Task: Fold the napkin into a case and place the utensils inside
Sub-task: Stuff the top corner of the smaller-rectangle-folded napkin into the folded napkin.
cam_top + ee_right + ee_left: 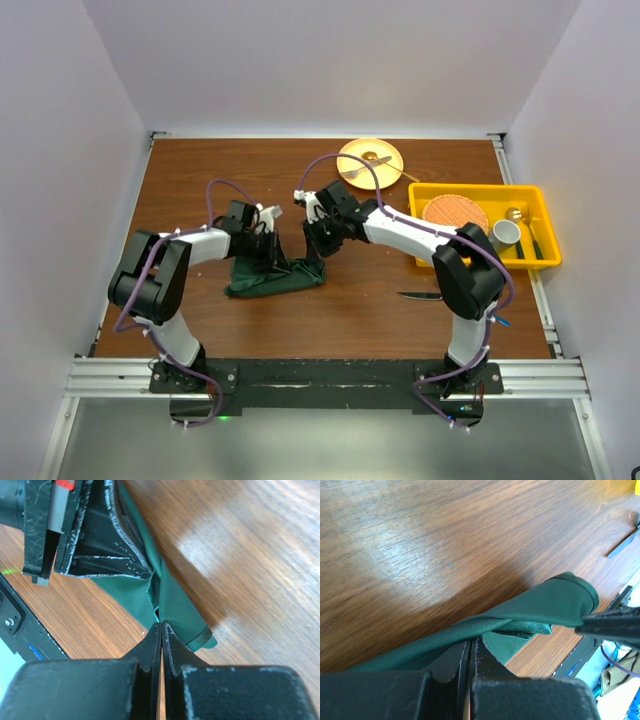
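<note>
The dark green napkin lies bunched on the wooden table, its upper edge lifted between the two grippers. My left gripper is shut on one end of that edge, and in the left wrist view the cloth runs out from the closed left gripper. My right gripper is shut on the other end; the right wrist view shows the right gripper pinching a hemmed fold of napkin. A dark-handled knife lies on the table to the right, apart from the cloth.
A yellow plate with metal cutlery sits at the back. A yellow bin at the right holds an orange disc, a cup and more cutlery. White walls enclose the table on three sides.
</note>
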Robot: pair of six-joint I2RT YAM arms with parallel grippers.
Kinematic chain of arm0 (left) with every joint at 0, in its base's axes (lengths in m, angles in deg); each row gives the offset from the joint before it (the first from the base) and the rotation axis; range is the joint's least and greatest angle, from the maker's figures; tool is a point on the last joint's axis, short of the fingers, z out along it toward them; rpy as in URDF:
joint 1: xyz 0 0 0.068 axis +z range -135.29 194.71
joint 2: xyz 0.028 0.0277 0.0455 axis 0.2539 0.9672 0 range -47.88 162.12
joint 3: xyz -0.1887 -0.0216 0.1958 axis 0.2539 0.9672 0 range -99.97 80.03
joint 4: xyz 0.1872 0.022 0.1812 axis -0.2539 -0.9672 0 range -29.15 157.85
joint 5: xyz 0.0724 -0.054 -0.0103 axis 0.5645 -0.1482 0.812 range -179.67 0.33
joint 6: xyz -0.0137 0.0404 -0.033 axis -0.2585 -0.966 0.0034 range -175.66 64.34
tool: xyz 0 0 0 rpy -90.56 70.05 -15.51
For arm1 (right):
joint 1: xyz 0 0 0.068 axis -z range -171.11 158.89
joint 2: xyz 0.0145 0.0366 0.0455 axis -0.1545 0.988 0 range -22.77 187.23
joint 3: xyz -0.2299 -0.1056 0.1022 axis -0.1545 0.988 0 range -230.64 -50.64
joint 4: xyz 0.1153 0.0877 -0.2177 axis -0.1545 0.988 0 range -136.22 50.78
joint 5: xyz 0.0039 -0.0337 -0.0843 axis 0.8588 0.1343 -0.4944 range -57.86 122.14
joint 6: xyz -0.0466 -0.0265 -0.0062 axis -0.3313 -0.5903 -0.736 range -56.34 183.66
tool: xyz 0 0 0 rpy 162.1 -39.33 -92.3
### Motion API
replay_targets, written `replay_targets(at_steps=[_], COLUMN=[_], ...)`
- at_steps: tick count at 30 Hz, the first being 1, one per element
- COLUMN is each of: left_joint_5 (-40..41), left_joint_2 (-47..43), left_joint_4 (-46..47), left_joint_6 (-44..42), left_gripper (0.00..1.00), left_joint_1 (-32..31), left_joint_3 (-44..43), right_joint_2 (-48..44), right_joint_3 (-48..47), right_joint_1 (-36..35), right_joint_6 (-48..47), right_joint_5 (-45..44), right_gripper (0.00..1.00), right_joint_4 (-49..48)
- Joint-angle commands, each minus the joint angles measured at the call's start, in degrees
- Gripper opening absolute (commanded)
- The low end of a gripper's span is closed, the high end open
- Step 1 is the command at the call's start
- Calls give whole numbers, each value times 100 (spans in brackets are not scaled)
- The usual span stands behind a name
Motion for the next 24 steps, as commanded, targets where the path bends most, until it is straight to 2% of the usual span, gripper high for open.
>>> replay_targets(at_steps=[1,11,24], left_joint_5=[167,-422,-738], left_joint_2=[69,-318,-63], left_joint_4=[-98,236,447], left_joint_6=[-143,86,-89], left_gripper=[0,0,0], left_joint_1=[3,-287,-225], left_joint_3=[-173,-305,-279], right_joint_2=[115,475,809], right_joint_3=[-32,4,39], right_joint_1=[-128,-225,-217], right_joint_6=[-203,-379,-230], right_joint_5=[-69,-429,-711], right_gripper=[0,0,0], right_joint_4=[-3,-161,-162])
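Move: The right hand, already on the napkin's raised right end, has the pocket mouth roughly 3 cm to its left, 1 cm back and some 5 cm below. The napkin's middle lies about 9 cm left and 4 cm back; the knife is some 21 cm right and 7 cm back, the yellow plate 21 cm ahead and 11 cm right. From the left hand, the pocket mouth is about 3 cm right, level ahead and 1 cm higher. Still in contact with the cloth at the napkin's right end, the shut right fingers carry it down about 5.5 cm at the pocket mouth, their tips tipping slightly more upright. The left fingers, also shut and at the mouth's edge, slide about 2.5 cm right and rise 2 cm, closing on the right tips. ##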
